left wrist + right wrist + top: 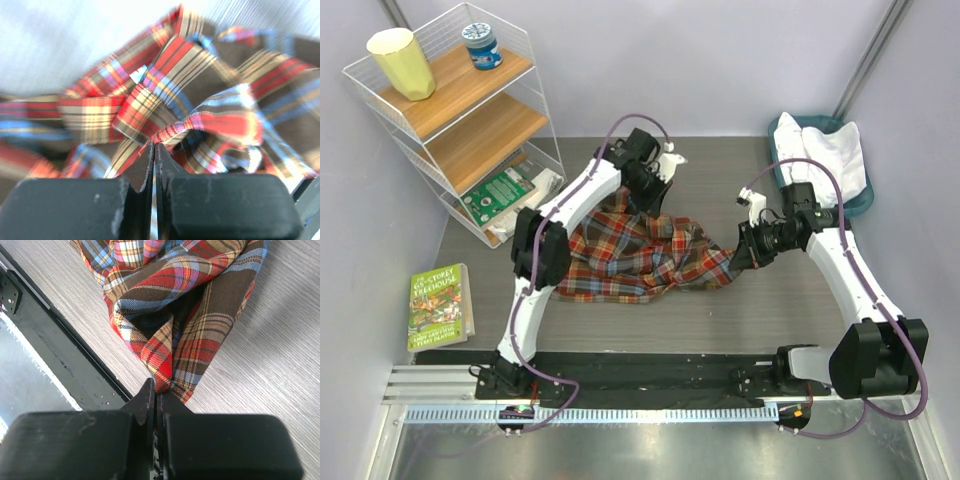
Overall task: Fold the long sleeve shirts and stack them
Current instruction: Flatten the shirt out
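The plaid long sleeve shirt (620,262) lies crumpled in the middle of the table. My left gripper (647,203) is at its far edge, shut on a pinch of the plaid cloth; the left wrist view shows the jaws (154,146) pressed together with a thin strip of the plaid shirt (200,75) between them. My right gripper (737,256) holds the shirt's right end well above the table, its jaws (156,391) shut on a folded edge of the plaid shirt (190,300). The white long sleeve shirt (832,150) lies bunched in the teal basket (778,130) at the back right.
A wire shelf (535,100) stands at the back left with a yellow cup (403,62), a blue jar (481,45) and a green packet (498,195). A green book (439,305) lies at the left. A black rail (650,375) runs along the near edge.
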Robot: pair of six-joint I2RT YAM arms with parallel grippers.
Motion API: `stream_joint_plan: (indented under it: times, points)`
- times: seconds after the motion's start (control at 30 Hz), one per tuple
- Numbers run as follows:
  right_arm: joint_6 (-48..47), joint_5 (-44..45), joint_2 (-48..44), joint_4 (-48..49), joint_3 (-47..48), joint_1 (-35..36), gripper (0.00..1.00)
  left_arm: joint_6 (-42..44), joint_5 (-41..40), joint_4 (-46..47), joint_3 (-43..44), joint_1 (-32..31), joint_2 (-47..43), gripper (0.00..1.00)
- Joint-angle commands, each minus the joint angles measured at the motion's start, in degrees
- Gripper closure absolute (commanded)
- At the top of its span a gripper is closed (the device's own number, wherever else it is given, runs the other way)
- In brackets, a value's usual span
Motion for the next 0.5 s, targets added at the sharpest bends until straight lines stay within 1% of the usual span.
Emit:
stream_joint_plan:
  times: [0.0,0.03,0.07,0.1,0.13,0.17,0.2,0.23,0.27,0.3,0.33,0.37,0.4,0.43,0.47]
  points:
    - [1.53,-1.34,0.54,2.46,-0.29,-0.08,0.99,0.34,3.27,-3.17,8.03,1.27,-11.85,1.00]
    - [1.70,-1.34,1.15,2.81,-0.38,-0.17,0.99,0.69,4.93,-3.79,8.91,1.27,-14.83,1.00]
    - [2.23,-1.08,1.51,3.86,-0.29,-0.08,0.99,0.95,9.74,-5.28,8.83,1.27,-16.68,1.00]
    - [2.58,-0.03,1.77,4.48,-0.29,-0.17,0.99,0.95,12.22,-5.73,8.22,1.00,-18.53,1.00]
    - [3.02,0.67,2.39,5.18,-0.12,-0.26,0.99,2.17,15.03,-6.34,5.52,0.65,-22.46,1.00]
    - [3.37,1.38,2.74,6.93,0.23,-0.17,0.99,3.40,20.19,-8.87,3.67,-0.74,-24.42,1.00]
    - [3.90,2.69,3.18,7.99,0.41,-0.08,0.99,5.33,21.98,-10.63,1.65,-1.97,-26.35,1.00]
    - [4.95,3.31,4.49,9.05,0.67,-0.17,0.99,11.26,23.57,-12.91,-2.81,-3.64,-28.72,1.00]
    - [5.39,3.75,5.20,10.88,1.37,-0.17,0.99,14.54,24.63,-15.11,-5.38,-7.92,-32.75,1.00]
    - [5.83,4.28,6.16,11.69,1.82,-0.17,0.99,18.58,23.77,-20.09,-7.75,-10.75,-34.87,1.00]
    - [6.10,4.98,7.13,12.30,2.17,-0.17,0.99,21.84,22.28,-22.15,-12.22,-13.91,-36.72,1.00]
    - [6.62,5.25,9.14,13.53,2.87,-0.17,0.99,26.48,20.61,-23.64,-14.61,-20.55,-39.96,1.00]
    - [6.89,5.51,9.85,14.06,3.22,-0.17,0.99,27.57,16.85,-25.31,-19.77,-23.93,-41.21,1.00]
    - [7.15,5.43,10.56,14.50,3.66,-0.26,0.99,28.02,14.73,-25.07,-22.43,-27.27,-42.62,1.00]
    - [8.02,5.16,11.78,15.29,4.27,-0.26,0.99,28.89,11.92,-24.63,-25.24,-33.22,-45.33,1.00]
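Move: The left hand already pinches a fold at the shirt's far side, some 5 cm above the table. The bare table strip, towards which the fold is taken, lies about 25 cm straight back from it. The shirt's middle is roughly 10 cm back and 4 cm left, and its near-left corner is about 19 cm back and 20 cm left. From the right hand, still holding the shirt's right end, the strip's same spot lies some 14 cm back and 21 cm left. Steeply up at first, then in a fast sweep back over the shirt towards the near table edge, the left hand carries its pinched fold, ending over 20 cm higher and about 27 cm nearer the base; its wrist swings clockwise and tilts on the way. The right hand keeps its pinch on the shirt's right end, easing forward and down. ##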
